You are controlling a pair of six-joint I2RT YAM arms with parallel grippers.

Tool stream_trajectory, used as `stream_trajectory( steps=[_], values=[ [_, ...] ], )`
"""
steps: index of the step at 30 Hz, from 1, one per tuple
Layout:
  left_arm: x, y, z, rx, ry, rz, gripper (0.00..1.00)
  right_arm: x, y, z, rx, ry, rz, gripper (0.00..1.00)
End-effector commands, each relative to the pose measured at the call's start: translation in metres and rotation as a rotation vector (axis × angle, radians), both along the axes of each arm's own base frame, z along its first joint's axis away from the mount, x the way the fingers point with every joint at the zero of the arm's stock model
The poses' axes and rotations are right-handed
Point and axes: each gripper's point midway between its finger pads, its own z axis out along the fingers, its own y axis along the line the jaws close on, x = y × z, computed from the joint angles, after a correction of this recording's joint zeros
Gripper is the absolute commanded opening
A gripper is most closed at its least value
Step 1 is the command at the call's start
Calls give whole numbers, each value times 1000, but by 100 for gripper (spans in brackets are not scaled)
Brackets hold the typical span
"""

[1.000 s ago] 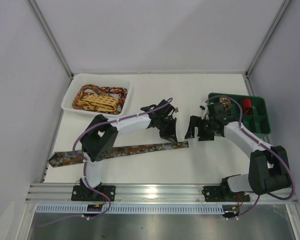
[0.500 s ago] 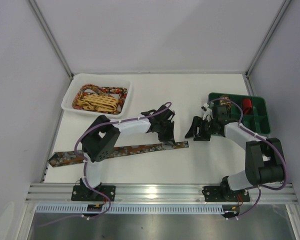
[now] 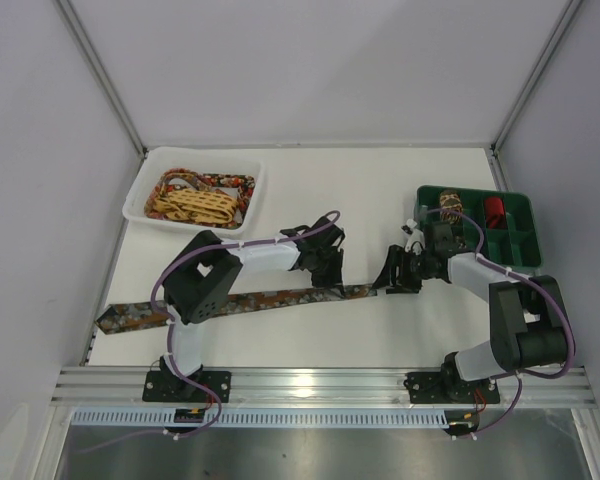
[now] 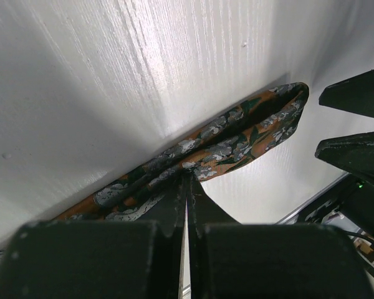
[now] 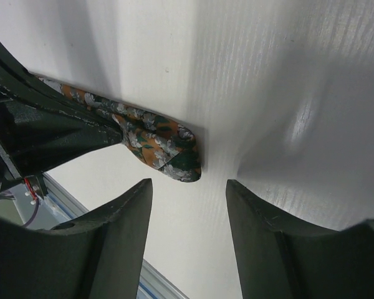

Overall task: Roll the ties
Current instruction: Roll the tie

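Observation:
A dark brown and orange mottled tie (image 3: 230,301) lies flat across the table from the left edge to the middle. My left gripper (image 3: 332,283) is down on it near its narrow end. In the left wrist view the left gripper (image 4: 187,180) is shut and pinches the tie (image 4: 237,140), whose fabric puckers at the tips. My right gripper (image 3: 392,280) is open just right of the tie's end. In the right wrist view the tie's tip (image 5: 174,156) lies just beyond the open, empty right gripper (image 5: 188,187).
A white tray (image 3: 140,195) at the back left holds a yellow lattice tie (image 3: 192,205) and a red-floral tie (image 3: 230,183). A green compartment tray (image 3: 525,250) at the right holds a brown rolled coil (image 3: 445,203) and a red coil (image 3: 494,210).
My left gripper has come down and forward onto the tie near its narrow end. My right gripper has moved down and nearer to the tie's tip.

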Motion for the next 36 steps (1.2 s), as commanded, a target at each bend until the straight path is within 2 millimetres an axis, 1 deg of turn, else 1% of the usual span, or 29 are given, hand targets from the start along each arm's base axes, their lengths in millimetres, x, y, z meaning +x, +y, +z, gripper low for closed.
stream_trajectory(
  steps=[1, 3, 4, 5, 6, 13, 15, 17, 21, 22, 25, 26, 29, 30, 31, 33, 34, 35, 36],
  values=[
    [5, 7, -7, 15, -9, 17, 0, 11, 2, 3, -14, -54, 17, 56],
    [7, 8, -6, 11, -12, 18, 0, 11, 6, -1, -38, -50, 40, 56],
    [8, 9, -4, 7, -11, 17, 0, 16, 8, 3, -41, -58, 49, 55],
    [9, 9, -5, 6, -11, 16, 1, 16, 11, 2, -47, -56, 64, 55],
    [10, 9, -4, 4, -10, 16, 0, 15, 12, -2, -57, -43, 73, 54],
    [11, 8, -7, -7, 7, 10, 0, 17, 17, -7, -62, -38, 106, 50],
    [10, 9, -9, -5, 13, 9, 0, 19, 17, -8, -65, -38, 114, 39],
    [9, 9, -12, 1, 18, 4, 0, 22, 19, -6, -52, -40, 117, 33],
    [8, 10, -15, 8, 26, -2, 0, 27, 20, -7, -63, -43, 118, 33],
    [7, 11, -17, 9, 30, -5, 0, 26, 19, -10, -67, -29, 118, 33],
    [7, 11, -17, 12, 28, -12, 1, 28, 19, -12, -71, -35, 118, 38],
    [8, 11, -17, 11, 26, -12, 0, 28, 20, -11, -65, -34, 120, 42],
    [7, 12, -16, 11, 27, -14, 0, 29, 21, -12, -59, -32, 116, 46],
    [6, 12, -17, 12, 28, -15, 1, 30, 22, -11, -55, -38, 119, 46],
    [7, 12, -16, 12, 26, -14, 1, 30, 23, -13, -59, -33, 115, 43],
    [7, 12, -16, 13, 27, -14, 1, 29, 25, -14, -51, -28, 119, 42],
    [7, 12, -15, 11, 24, -17, 0, 26, 26, -15, -50, -20, 125, 40],
    [7, 12, -15, 9, 24, -16, 0, 24, 27, -16, -47, -21, 131, 37],
    [8, 11, -14, 8, 22, -18, 0, 22, 31, -15, -43, -25, 143, 31]
  ],
)
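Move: The tie's folded free end lies just off the right fingertips, about 2 cm to their left, 1 cm ahead and 2 cm below. The left gripper's shut tips, already on the tie, are roughly 11 cm left of the right hand and 1 cm back; the green tray stands about 21 cm to the right hand's right and 14 cm farther out. From the left hand, the free end is some 8 cm to its right, straight across, at about its height. The tie's free end is taken between the right gripper's fingers: the hand slides about 2 cm left and 2 cm forward, sinking a little over 1 cm and turning slightly counter-clockwise, while its half-open fingers narrow, ease apart a bit and narrow again to pinch the fold. The left gripper stays shut on the tie, shifting forward under 1 cm and then holding still. ##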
